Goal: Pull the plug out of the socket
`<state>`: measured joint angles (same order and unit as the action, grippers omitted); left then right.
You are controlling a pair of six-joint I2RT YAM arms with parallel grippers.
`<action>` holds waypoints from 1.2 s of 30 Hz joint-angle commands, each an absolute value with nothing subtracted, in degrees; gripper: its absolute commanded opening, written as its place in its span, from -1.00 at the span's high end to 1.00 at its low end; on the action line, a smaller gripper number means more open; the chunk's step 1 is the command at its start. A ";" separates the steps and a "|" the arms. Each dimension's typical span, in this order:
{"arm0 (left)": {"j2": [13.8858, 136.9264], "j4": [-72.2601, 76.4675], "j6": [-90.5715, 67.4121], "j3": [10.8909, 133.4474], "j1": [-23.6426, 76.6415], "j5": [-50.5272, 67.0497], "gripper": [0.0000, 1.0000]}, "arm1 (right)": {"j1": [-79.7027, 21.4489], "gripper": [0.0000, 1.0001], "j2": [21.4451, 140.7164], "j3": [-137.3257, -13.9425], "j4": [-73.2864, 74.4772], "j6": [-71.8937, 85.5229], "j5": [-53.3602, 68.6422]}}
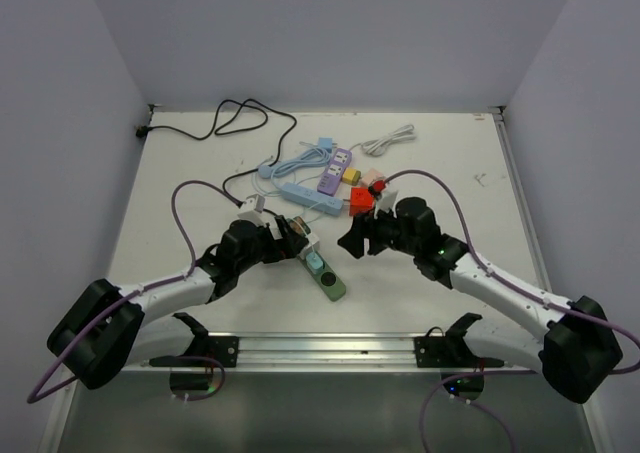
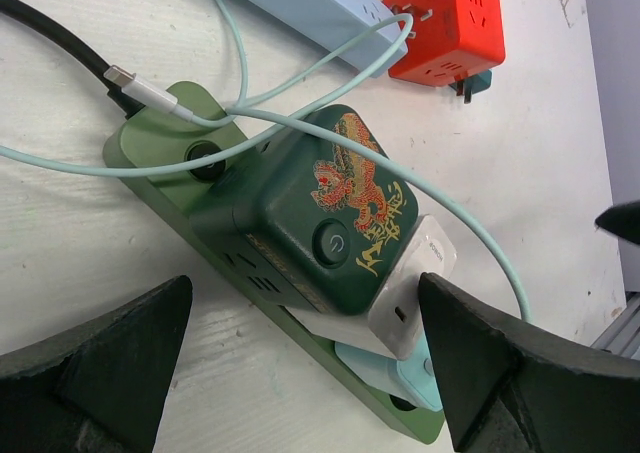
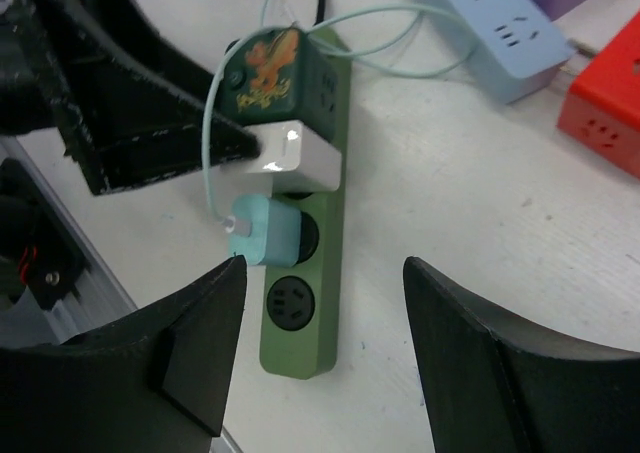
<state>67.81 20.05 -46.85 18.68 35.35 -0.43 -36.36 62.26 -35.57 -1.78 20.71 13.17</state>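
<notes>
A green socket strip [image 1: 332, 285] lies on the white table between both arms. Plugged into it in a row are a dark green cube adapter with a dragon print [image 2: 335, 208], a white plug [image 2: 415, 283] and a teal plug [image 3: 262, 231] with a pale teal cable. The strip's end socket [image 3: 290, 301] is bare. My left gripper [image 2: 305, 293] stands open, straddling the cube and the white plug, one finger [image 3: 225, 138] close beside the white plug. My right gripper [image 3: 322, 268] hangs open to the right of the strip, holding nothing.
Behind the strip lie a blue power strip [image 1: 300, 195], a purple one [image 1: 337, 170], a red cube adapter [image 1: 361, 200] and a yellow one [image 1: 351, 176]. A black cable [image 1: 215, 123] and a white cable [image 1: 390, 140] lie at the back. A metal rail [image 1: 330, 348] runs along the near edge.
</notes>
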 commanded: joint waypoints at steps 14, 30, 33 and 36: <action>67.24 10.02 -42.28 17.49 35.07 -2.11 -0.96 | -60.29 -0.40 77.77 -40.16 -6.34 14.50 -8.33; 68.20 10.81 -42.01 17.05 35.07 -1.85 -0.97 | -63.63 -0.13 86.75 -45.18 -8.44 15.29 -14.85; 68.12 11.07 -42.01 16.96 35.16 -1.85 -0.97 | -63.72 0.00 87.10 -44.91 -8.44 15.38 -15.82; 68.55 11.34 -42.10 16.96 35.07 -1.67 -0.97 | -63.72 0.25 87.19 -44.65 -8.53 15.47 -16.43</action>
<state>66.78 18.90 -45.87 18.68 35.35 -0.47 -63.44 86.98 -43.07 -6.17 15.29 -13.89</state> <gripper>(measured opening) 0.985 0.424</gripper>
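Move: The light teal plug with the pale cable sits on the green power strip about 9 cm left of the right hand, 4 cm back and 9 cm below. The white plug stands some 4 cm farther out than the teal plug and 1 cm to its left; the dark green cube is 12 cm left and 3 cm ahead of the right hand. The red cube is 10 cm ahead, 2 cm right. From the left hand, the teal plug is roughly 4 cm back, 3 cm right, nearly level. The teal plug gets pinched: the open right hand swings left and back, then drops beside the left fingers, about 9 cm left and 9 cm down overall. It ends by easing a couple of centimetres forward and left while rolling its left side down some 20 degrees, then closes its fingertips on the plug's two sides. The left hand stays wide open by the white plug. ##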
